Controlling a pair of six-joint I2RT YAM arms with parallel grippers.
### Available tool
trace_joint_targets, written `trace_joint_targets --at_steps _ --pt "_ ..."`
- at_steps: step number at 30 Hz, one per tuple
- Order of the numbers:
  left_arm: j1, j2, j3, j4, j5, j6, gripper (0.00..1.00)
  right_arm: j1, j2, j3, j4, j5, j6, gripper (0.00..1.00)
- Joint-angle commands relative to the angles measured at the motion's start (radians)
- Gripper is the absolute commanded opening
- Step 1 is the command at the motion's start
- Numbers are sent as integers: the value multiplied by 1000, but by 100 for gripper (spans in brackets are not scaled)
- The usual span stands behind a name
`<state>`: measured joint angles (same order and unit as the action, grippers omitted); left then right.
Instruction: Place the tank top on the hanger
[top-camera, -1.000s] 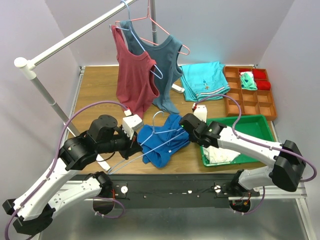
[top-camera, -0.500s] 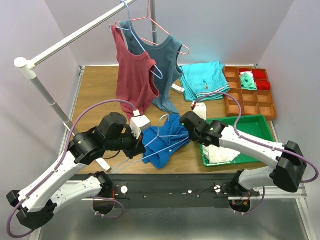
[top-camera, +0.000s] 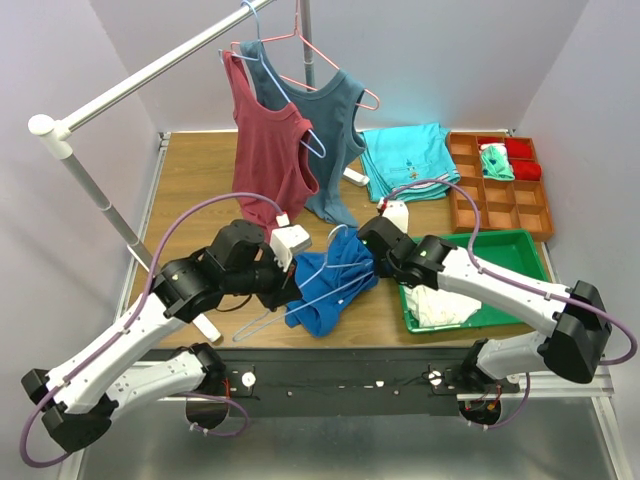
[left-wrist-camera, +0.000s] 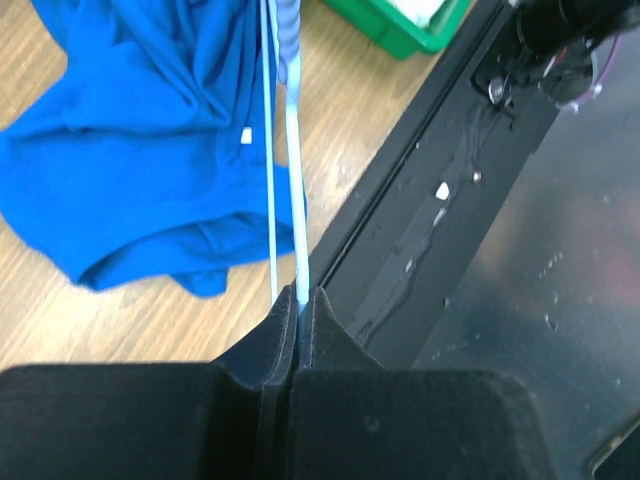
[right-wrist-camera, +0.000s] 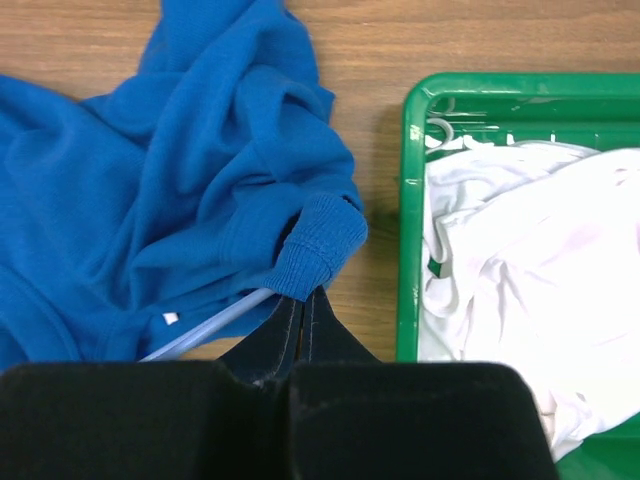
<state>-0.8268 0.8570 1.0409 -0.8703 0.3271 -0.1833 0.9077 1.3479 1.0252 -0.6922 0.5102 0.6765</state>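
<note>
The royal-blue tank top (top-camera: 332, 282) lies bunched on the wooden table between both arms. The thin light-blue wire hanger (top-camera: 300, 303) runs through it, its hook (top-camera: 335, 233) sticking up behind. My left gripper (top-camera: 285, 285) is shut on the hanger wire (left-wrist-camera: 293, 150), which passes straight out from between the pads (left-wrist-camera: 282, 315). The right gripper (top-camera: 376, 262) is shut on the tank top's ribbed edge (right-wrist-camera: 320, 245), just left of the green tray. In the right wrist view the hanger wire (right-wrist-camera: 210, 325) slips under the blue fabric (right-wrist-camera: 190, 170).
A green tray (top-camera: 480, 238) holding white cloth (right-wrist-camera: 530, 250) sits right of the tank top. Behind are a folded turquoise cloth (top-camera: 405, 160) and an orange compartment tray (top-camera: 500, 195). A maroon top (top-camera: 265, 150) and a teal-grey top (top-camera: 335, 125) hang from the white rail (top-camera: 150, 70).
My left arm has swung right and forward with the hanger, pushing it further into the tank top. The fabric has bunched up taller. The right gripper has shifted slightly back.
</note>
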Motion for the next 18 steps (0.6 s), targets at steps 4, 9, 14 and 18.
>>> trace_joint_targets --at_steps 4,9,14,18 --pt "-8 43 -74 249 -42 -100 0 -3 -12 90 2 -102 -81 1" --pt "-14 50 -163 433 -53 -203 0 -1 -26 159 -16 -156 -126 1" --pt "-41 106 -219 632 -54 -268 0 -1 -44 234 -52 -134 -147 1" --pt "-60 166 -266 763 -91 -304 0 -3 -78 172 -24 -141 -127 1"
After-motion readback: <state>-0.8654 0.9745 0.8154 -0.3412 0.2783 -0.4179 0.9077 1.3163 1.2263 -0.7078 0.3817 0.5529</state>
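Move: My left hand grips the hanger, its far end reaching under the blue tank top's strap. The strap, pinched in my right fingers, is about 15 cm to my left hand's right, 8 cm ahead and 9 cm lower. From my right hand, the hanger's far end lies about 2 cm left and 1 cm below, level fore and aft. The green tray's middle is some 21 cm right, 1 cm back and 6 cm down; the teal top's hem is about 9 cm left, 14 cm ahead and 5 cm down. I feed the hanger through the strap: my left hand keeps its grip and pushes right, about 6 cm, also going forward and sinking as its fingers swing roughly 10 degrees more level. Meanwhile my right hand, still pinching the strap, draws it left over the hanger's shoulder and lifts it about 8 cm, quickening, its fingertips swinging left. ##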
